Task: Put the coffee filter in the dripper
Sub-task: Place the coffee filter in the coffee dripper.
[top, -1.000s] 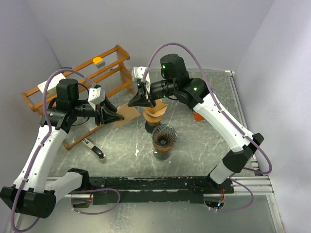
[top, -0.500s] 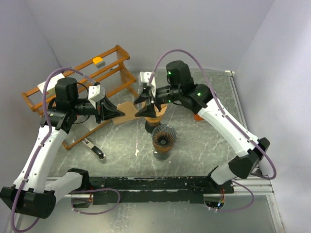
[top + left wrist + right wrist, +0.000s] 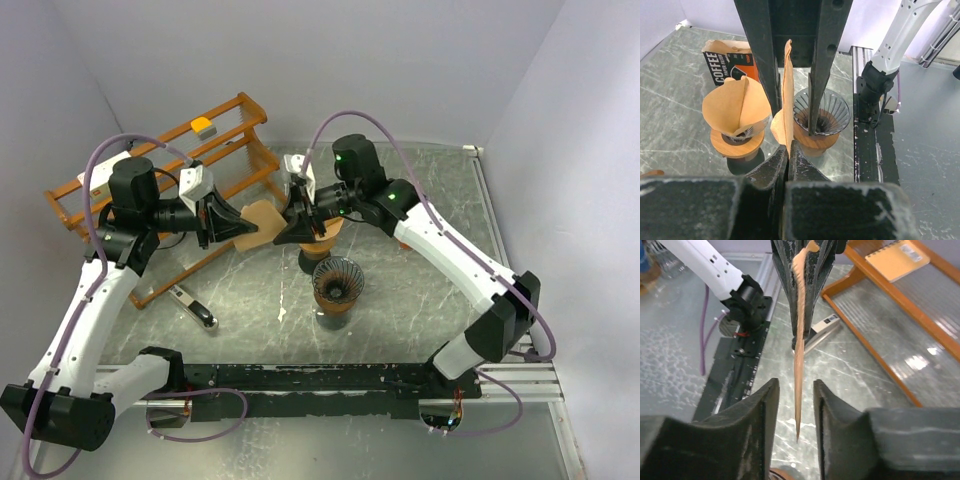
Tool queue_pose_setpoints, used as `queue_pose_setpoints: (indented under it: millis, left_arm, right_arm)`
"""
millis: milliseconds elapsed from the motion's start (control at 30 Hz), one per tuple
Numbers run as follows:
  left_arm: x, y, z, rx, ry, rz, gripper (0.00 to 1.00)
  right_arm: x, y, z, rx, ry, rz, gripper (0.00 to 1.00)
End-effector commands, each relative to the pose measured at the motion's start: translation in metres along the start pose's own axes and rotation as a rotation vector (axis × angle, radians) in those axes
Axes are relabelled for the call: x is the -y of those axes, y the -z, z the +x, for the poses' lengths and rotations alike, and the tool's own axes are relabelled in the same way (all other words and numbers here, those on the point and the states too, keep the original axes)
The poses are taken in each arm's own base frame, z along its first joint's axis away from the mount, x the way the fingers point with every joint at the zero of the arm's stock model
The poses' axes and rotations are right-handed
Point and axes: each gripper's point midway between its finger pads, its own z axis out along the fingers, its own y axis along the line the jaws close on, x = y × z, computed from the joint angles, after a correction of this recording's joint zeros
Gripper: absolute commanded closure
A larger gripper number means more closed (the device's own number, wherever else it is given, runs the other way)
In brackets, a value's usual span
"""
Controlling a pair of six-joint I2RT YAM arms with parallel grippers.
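A flat, folded brown coffee filter hangs above the table, and my left gripper is shut on its near edge. From the left wrist the filter stands edge-on. My right gripper is open, and the filter's far tip sits in the gap between its fingers without touching them. The dripper, dark and ribbed on a wooden base, stands right of and nearer than both grippers, and is seen as the dripper just behind the held filter.
A wooden holder with opened filters stands beside the dripper, and an orange filter box lies behind it. A wooden rack with a notebook fills the back left. A small tool lies on the table.
My left gripper has shut on the filter. My right gripper, shut on it a second ago, has opened and let go. The filter now sits a little higher.
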Motion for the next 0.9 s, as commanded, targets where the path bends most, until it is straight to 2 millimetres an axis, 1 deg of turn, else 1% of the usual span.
queue_pose_setpoints:
  millis: [0,133,167,200,233,333,400,467,500,567,733,867]
  left_arm:
    - [0.001,-0.002,-0.001,0.019,0.008,0.002,0.93]
    - [0.001,-0.002,0.003,0.014,0.008,0.000,0.93]
    - [0.001,-0.001,0.004,0.013,0.008,-0.002,0.90]
    - [0.002,0.000,0.004,0.011,0.008,0.000,0.86]
    - [0.003,0.001,0.004,0.011,0.005,0.002,0.80]
    - [0.008,0.005,0.004,0.009,-0.007,0.019,0.56]
    - [0.013,0.009,0.002,0.013,-0.017,0.029,0.38]
    - [0.016,0.014,-0.004,0.021,-0.025,0.033,0.28]
    - [0.016,0.016,-0.008,0.023,-0.029,0.028,0.25]
    - [0.015,0.018,-0.014,0.025,-0.035,0.013,0.24]
    - [-0.004,0.019,-0.024,0.039,0.019,-0.080,0.27]
    - [-0.011,0.019,-0.025,0.032,0.035,-0.114,0.27]
  right_arm:
    - [0.002,-0.010,-0.010,0.029,0.000,-0.039,0.74]
    - [0.004,-0.009,-0.010,0.025,0.019,-0.031,0.98]
    - [0.004,-0.009,-0.009,0.020,0.025,-0.027,1.00]
    - [0.004,-0.008,-0.007,0.012,0.036,-0.020,1.00]
    - [0.005,-0.007,-0.003,0.003,0.044,-0.015,1.00]
    - [0.003,-0.005,0.008,-0.026,0.075,-0.009,1.00]
    - [0.001,-0.004,0.018,-0.047,0.098,-0.013,1.00]
    - [-0.003,-0.002,0.027,-0.072,0.109,-0.026,1.00]
    - [-0.004,0.000,0.029,-0.082,0.132,-0.033,1.00]
    - [-0.008,0.002,0.031,-0.096,0.148,-0.042,1.00]
    - [-0.018,0.002,0.031,-0.078,0.138,-0.079,1.00]
    - [-0.020,0.000,0.028,-0.076,0.135,-0.094,1.00]
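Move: The coffee filter is already in the left fingers, its middle about 4 cm to the right of the left hand at the same height. From the right hand it is about 4 cm left, its near edge between the open fingers. The empty dripper stands some 12 cm right of the right hand, 3 cm back and 17 cm below; the filled dripper is about 7 cm right, 10 cm ahead and 16 cm below. The right hand pinches the filter's free edge, sinking some 3.5 cm overall; left fingers open, drawing slightly left. ##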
